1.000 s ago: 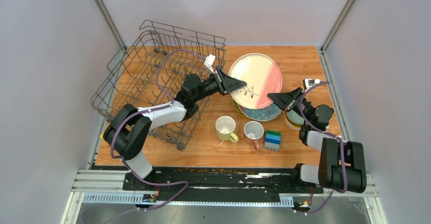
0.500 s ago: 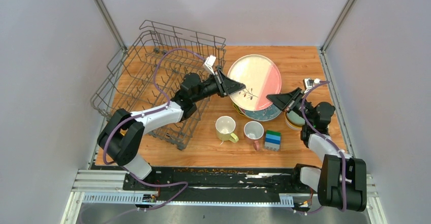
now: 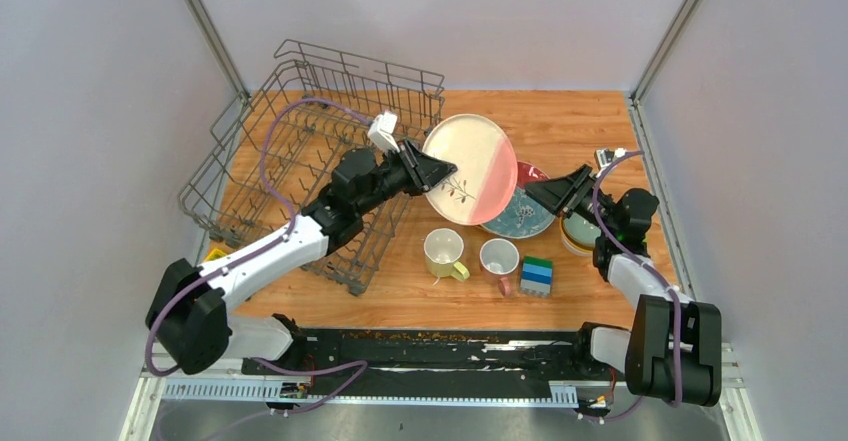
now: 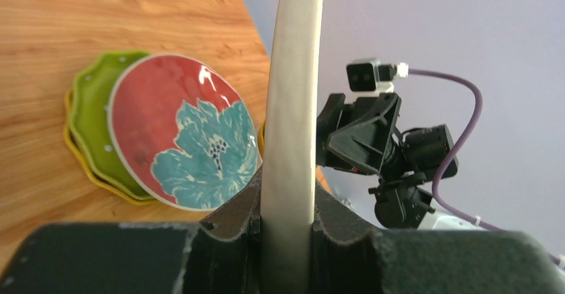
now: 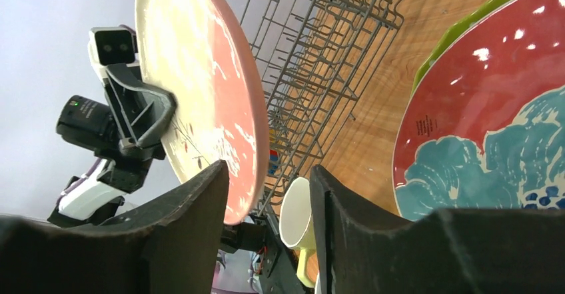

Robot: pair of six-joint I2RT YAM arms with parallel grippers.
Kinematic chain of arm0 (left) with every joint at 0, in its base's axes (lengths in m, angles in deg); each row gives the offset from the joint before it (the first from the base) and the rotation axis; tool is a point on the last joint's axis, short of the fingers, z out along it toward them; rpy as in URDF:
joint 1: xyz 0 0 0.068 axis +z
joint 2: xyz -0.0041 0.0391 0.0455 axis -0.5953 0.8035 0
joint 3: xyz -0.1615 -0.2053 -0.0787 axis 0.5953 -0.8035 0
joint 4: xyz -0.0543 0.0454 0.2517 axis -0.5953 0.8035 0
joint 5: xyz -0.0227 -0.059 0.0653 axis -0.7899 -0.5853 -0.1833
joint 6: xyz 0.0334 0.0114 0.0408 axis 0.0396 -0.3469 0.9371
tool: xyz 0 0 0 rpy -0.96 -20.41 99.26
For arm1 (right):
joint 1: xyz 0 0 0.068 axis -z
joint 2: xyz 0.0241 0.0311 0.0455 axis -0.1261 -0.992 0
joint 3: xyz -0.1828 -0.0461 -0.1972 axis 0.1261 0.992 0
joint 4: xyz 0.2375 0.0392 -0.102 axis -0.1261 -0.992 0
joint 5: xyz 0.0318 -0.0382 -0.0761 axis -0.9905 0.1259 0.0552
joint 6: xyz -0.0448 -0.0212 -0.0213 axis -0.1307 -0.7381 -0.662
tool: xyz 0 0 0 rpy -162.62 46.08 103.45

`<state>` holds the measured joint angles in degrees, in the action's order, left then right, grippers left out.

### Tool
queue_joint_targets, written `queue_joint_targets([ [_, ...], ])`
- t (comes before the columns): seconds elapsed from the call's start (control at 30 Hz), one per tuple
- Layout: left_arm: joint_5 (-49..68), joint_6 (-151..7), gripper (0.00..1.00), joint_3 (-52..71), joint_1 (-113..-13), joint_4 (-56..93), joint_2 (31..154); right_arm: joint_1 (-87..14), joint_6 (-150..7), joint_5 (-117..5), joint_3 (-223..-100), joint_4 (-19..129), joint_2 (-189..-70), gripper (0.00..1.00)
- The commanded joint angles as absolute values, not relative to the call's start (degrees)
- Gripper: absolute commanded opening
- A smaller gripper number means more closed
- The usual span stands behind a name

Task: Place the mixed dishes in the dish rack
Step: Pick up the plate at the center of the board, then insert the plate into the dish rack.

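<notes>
My left gripper [image 3: 428, 170] is shut on the left rim of the white-pink plate [image 3: 470, 169], which is held tilted in the air just right of the dish rack [image 3: 300, 151]. In the left wrist view the plate [image 4: 293, 94] stands edge-on, clamped between the jaws of the left gripper [image 4: 286, 221]. My right gripper [image 3: 548, 190] is open beside the plate's right edge and apart from it; in its own view nothing lies between the jaws of the right gripper [image 5: 270, 201]. A red-and-teal patterned plate [image 3: 522, 213] lies on a green scalloped plate [image 4: 86, 121].
A pale yellow mug [image 3: 443, 253] and a white pink-handled mug [image 3: 499, 258] stand in front of the plates, with stacked green-blue toy blocks [image 3: 537, 275] to their right. A bowl [image 3: 577, 233] sits under the right arm. The walls stand close on both sides.
The right gripper has opened and let go of the white-pink plate. The left arm has carried the plate left and slightly nearer, toward the rack, uncovering the patterned plate.
</notes>
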<state>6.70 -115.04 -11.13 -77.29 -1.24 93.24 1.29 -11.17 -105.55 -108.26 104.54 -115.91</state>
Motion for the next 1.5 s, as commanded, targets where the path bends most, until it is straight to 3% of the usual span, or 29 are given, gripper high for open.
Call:
queue_joint_targets([
  [0.0, 16.83, -114.04, 0.0, -7.94, -77.1, -1.14, 85.65, 1.37, -14.57, -104.81, -111.03, 101.78, -115.53, 0.5],
  [0.93, 68.07, -109.81, 0.0, 4.25, -79.08, 41.72, 66.41, 1.37, -16.94, -101.8, -112.32, 95.45, -114.64, 0.52],
  [1.47, 96.57, -110.85, 0.0, 7.99, -79.08, 58.29, 67.02, 1.37, -16.64, -101.2, -112.75, 95.1, -115.84, 0.52],
])
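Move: The left hand, already gripping the cream-and-pink plate, has the middle of the dish rack about 26 cm to its left, 7 cm farther out and some 22 cm below. The flower plate on the stack lies roughly 16 cm to this hand's right, 2 cm ahead, and the yellow mug sits about 9 cm back, straight below in the sideways sense, both around 24 cm down. From the right hand, the rack's middle is some 42 cm left, 7 cm ahead and 16 cm below. With the cream-and-pink plate still pinched by its rim, the left hand sweeps about 30 cm to the left, away from the flower plate and towards the dish rack, rising roughly 6 cm early on and drifting back a little in the later part. On the way the wrist swings some 70 degrees counter-clockwise and rolls about 30 degrees with its left side coming up, so that the fingers end pointing forward and slightly left over the near-left part of the rack, their grip unchanged. ##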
